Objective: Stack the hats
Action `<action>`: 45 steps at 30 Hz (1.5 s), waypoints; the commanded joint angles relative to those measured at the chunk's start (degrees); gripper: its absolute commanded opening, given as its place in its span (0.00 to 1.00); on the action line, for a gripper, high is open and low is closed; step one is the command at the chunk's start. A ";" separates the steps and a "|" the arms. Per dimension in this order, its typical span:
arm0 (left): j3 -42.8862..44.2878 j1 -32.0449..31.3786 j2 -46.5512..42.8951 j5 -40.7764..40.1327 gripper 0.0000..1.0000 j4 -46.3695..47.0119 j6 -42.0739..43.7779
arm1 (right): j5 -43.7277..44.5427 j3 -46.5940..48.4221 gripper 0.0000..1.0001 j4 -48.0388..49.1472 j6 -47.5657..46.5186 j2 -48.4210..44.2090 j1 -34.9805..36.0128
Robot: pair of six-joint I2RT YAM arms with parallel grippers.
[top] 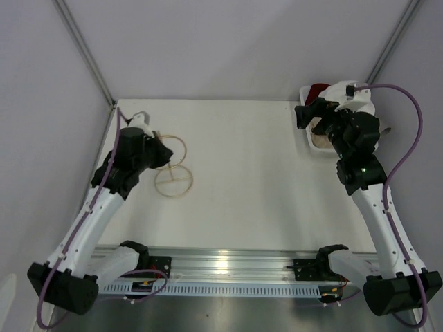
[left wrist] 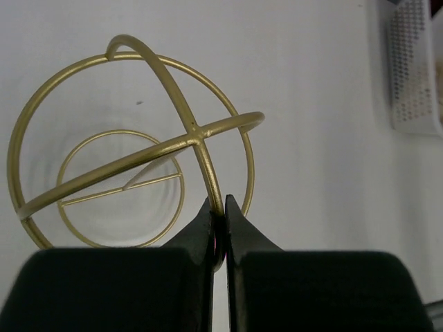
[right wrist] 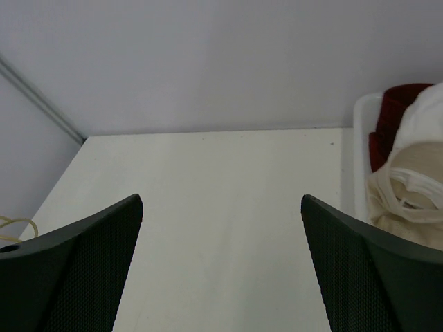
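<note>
The hats lie bunched in a white basket [right wrist: 356,162] at the back right: a dark red hat [right wrist: 391,111], a white hat [right wrist: 429,114] and a beige hat [right wrist: 408,200]. In the top view the dark red hat [top: 318,90] and the beige hat [top: 322,140] show past the right arm. My right gripper [right wrist: 221,200] hovers just left of the basket, wide open and holding nothing. My left gripper [left wrist: 219,206] is shut on one wire of the gold stand [left wrist: 138,155], far from the hats.
The gold wire stand [top: 172,166] is held over the left of the white table, with its ring base lifted off the surface. The basket [left wrist: 414,69] shows as a slatted white wall in the left wrist view. Grey walls close in the back and sides.
</note>
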 commanded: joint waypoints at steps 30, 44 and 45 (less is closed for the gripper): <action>5.38 -48.10 20.24 -14.03 0.01 22.75 3.41 | -6.36 11.74 0.99 -0.11 -3.88 23.06 -17.70; 4.77 -48.36 13.05 -13.32 0.87 17.75 1.22 | 10.07 17.54 0.99 -5.99 -8.72 34.06 -11.10; 4.94 -48.28 11.30 -13.85 0.99 17.22 1.30 | 10.86 17.45 0.99 -6.25 -8.90 34.06 -11.10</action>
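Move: The left hand holds the gold wire stand by its rings; its bare spot in the middle of the table lies about 25 cm right, 3 cm back and 22 cm below. From the open right hand, the beige hat in the white basket is roughly 17 cm ahead, 13 right and 29 below; the red hat is about 24 ahead, 6 right, the white hat 22 ahead, 17 right, both some 26 below. Left carries the stand about 25 cm right, releasing it; right swings right, then forward-down towards the beige hat. ##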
